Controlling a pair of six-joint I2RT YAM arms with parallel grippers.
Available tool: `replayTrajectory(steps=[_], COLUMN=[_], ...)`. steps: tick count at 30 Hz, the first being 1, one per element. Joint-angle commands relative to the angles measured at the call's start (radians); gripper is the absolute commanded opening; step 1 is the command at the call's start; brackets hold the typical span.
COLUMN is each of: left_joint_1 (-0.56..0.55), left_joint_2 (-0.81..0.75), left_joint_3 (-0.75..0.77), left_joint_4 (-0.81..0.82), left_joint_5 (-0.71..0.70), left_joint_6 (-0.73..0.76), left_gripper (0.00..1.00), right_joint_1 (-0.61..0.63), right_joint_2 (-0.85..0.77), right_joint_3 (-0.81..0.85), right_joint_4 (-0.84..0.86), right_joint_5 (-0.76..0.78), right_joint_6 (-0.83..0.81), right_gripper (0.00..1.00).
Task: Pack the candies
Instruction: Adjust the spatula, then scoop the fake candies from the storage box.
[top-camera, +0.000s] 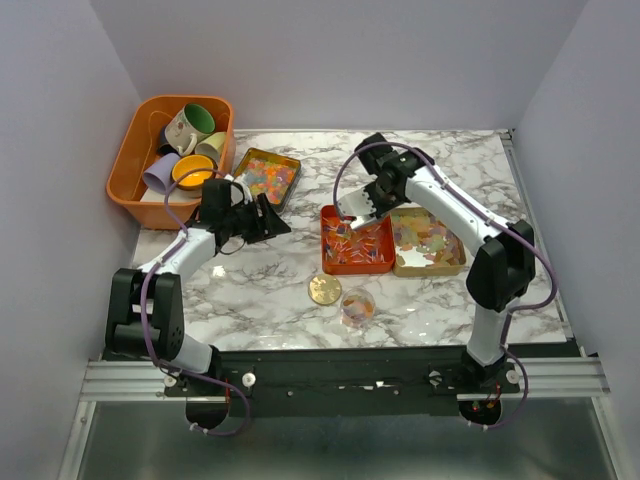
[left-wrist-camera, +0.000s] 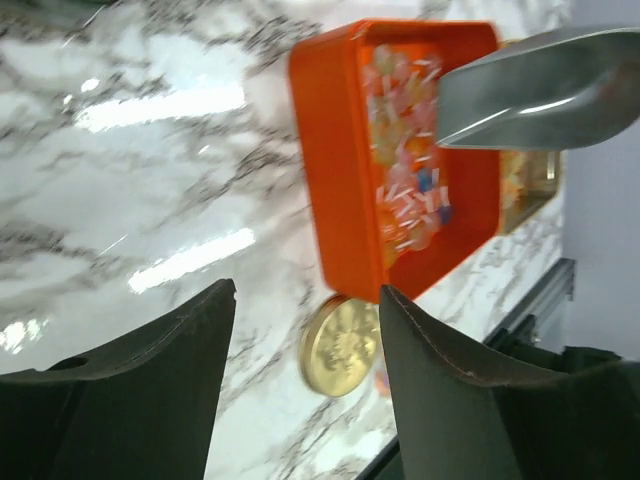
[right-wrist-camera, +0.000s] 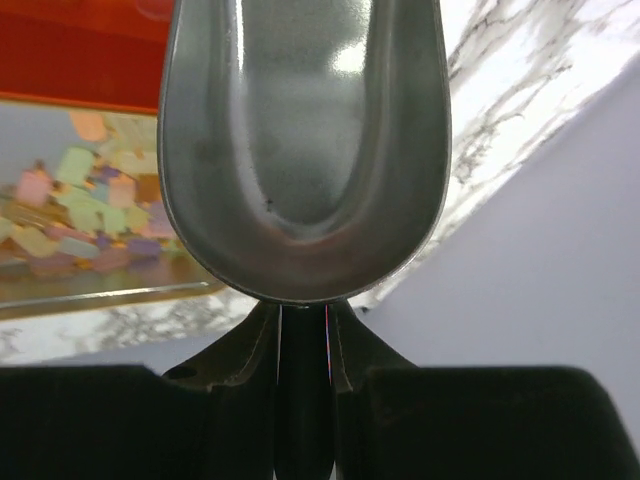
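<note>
Small wrapped candies fill the square orange tray in the middle of the table; the left wrist view shows the same candies in that tray. More candies lie in a tan tray, in a tin at the back, and in a clear cup. My right gripper is shut on the handle of a metal scoop, whose empty bowl hangs over the orange tray's far edge. My left gripper stands open over bare marble, left of the tray, with nothing between its jaws.
A flat gold disc lies in front of the orange tray, beside the clear cup. An orange bin with several mugs stands at the back left. Grey walls close in both sides and the back.
</note>
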Motion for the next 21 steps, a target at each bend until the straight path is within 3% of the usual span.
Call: replayTrajectory(steps=[1, 16, 21], left_joint_1=[-0.003, -0.089, -0.118], left_joint_2=[-0.043, -0.02, 0.032], left_joint_3=[-0.06, -0.156, -0.182], left_joint_4=[-0.092, 0.003, 0.051], left_joint_5=[-0.163, -0.187, -0.157], left_joint_6=[0.047, 0.027, 0.036], left_gripper=[0.69, 0.68, 0.61], right_joint_1=[0.001, 0.044, 0.087], right_joint_2=[-0.009, -0.012, 0.012], right_joint_3=[-0.071, -0.215, -0.226], right_joint_4=[0.122, 0.244, 0.218], right_joint_5=[0.148, 0.372, 0.418], right_joint_6=[-0.194, -0.348, -0.333], right_gripper=[0.01, 0.01, 0.01])
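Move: From the right hand, which already holds the spatula with its head out to the left, the red candy box is about 9 cm left, 7 cm back and 14 cm below; the amber tin beside it is 5 cm right and 8 cm back, and the jar 9 cm left and 23 cm back. From the open left hand, the red box is some 17 cm right, 2 cm back and 10 cm below; the gold lid is 9 cm right and 13 cm back. Rolling its left side down by some 20 degrees and turning a little counter-clockwise, the right hand dips the spatula's head over the red box, easing about 2 cm forward and 2 cm down while keeping its grip. The empty left hand sinks about 6 cm and draws back 4 cm beside the box, fingers staying open. ##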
